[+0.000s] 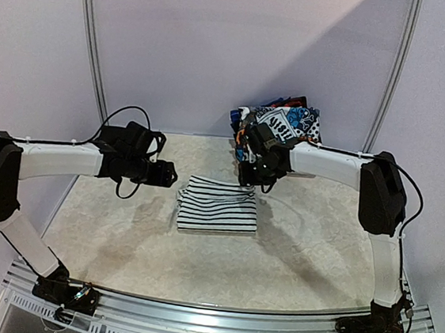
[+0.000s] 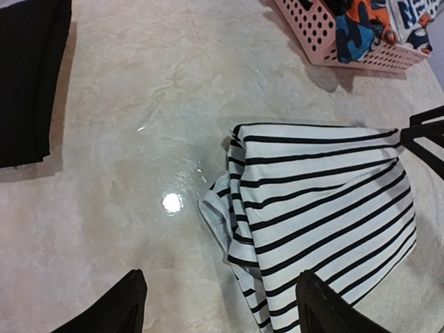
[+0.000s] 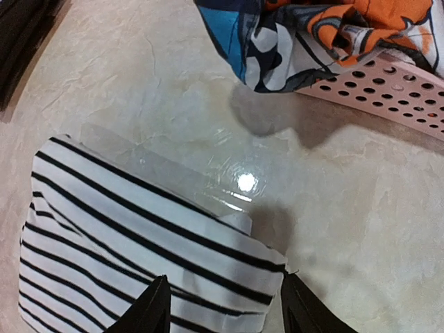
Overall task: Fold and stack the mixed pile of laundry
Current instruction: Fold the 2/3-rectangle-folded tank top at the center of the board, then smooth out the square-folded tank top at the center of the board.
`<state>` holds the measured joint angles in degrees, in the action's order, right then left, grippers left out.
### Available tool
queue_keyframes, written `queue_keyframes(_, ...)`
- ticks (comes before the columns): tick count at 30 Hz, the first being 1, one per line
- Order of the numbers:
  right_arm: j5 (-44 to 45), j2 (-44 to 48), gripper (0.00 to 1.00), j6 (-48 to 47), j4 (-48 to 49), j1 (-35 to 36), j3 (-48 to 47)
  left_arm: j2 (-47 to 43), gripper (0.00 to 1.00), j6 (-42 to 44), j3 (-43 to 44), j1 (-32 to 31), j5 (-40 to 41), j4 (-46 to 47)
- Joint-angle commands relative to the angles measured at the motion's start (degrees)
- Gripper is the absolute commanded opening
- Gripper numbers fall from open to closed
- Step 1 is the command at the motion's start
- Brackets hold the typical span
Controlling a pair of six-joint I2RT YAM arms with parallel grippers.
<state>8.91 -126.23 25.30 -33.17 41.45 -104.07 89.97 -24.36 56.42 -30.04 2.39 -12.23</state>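
A white garment with thin black stripes (image 1: pixel 217 206) lies folded flat on the table's middle. My left gripper (image 1: pixel 170 175) hovers at its left edge, open; in the left wrist view the striped garment (image 2: pixel 326 201) spreads to the right of the left gripper (image 2: pixel 222 309), whose right fingertip (image 2: pixel 326 309) stands over the cloth. My right gripper (image 1: pixel 252 176) is at the garment's far right corner, open. That striped corner (image 3: pixel 125 236) lies under the right gripper (image 3: pixel 225 312), not pinched. The rest of the mixed laundry pile (image 1: pixel 283 123), with a blue-orange print piece (image 3: pixel 312 35), fills the basket behind.
The pink latticed basket (image 2: pixel 333 35) (image 3: pixel 388 90) stands at the table's back, right of centre, close behind my right gripper. A flat black cloth (image 2: pixel 28 76) lies on the table beyond my left gripper. The marbled tabletop (image 1: pixel 120 235) is pale and glossy.
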Motion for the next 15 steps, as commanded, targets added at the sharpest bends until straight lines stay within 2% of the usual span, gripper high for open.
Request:
queue_keyframes(1,-2.7,8.0,0.56,0.2,5.0,0.0,8.9,1.1,0.74,3.3,-0.9,-1.2,-3.8,1.8)
queue_keyframes(5,-3.0,15.3,0.57,1.7,10.5,0.1,20.7,4.5,0.64,4.5,2.3,-1.2,-6.5,0.5)
queue_keyframes(9,-5.4,21.5,0.57,3.2,15.1,0.1,30.4,7.9,0.59,4.5,3.2,-1.4,-8.0,0.8)
queue_keyframes(15,-8.1,28.2,0.56,5.8,19.8,0.5,40.2,12.3,0.43,4.4,4.1,-1.4,-8.4,1.4)
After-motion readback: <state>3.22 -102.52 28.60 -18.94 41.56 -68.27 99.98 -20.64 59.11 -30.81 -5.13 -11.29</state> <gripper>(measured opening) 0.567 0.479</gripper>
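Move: The tank top's left edge is about 3 cm to the left gripper's right, 2 cm nearer the base and 6 cm below; the cloth's middle is some 15 cm right and 2 cm back. The black stack stands roughly 16 cm ahead and 17 cm left of that gripper. From the right gripper, the right edge's middle lies some 8 cm back, 4 cm right and 4 cm below, and the basket about 13 cm ahead and 9 cm right. Draw the right gripper off the tank top's far right corner, which still rests at its half-open fingers, and carry it back about 9 cm and right 5 cm to beside the right edge. Meanwhile sink the left gripper 5 cm and ease it right towards the left edge, turning it slightly clockwise and tipping it a little steeper as its fingers partly close. ##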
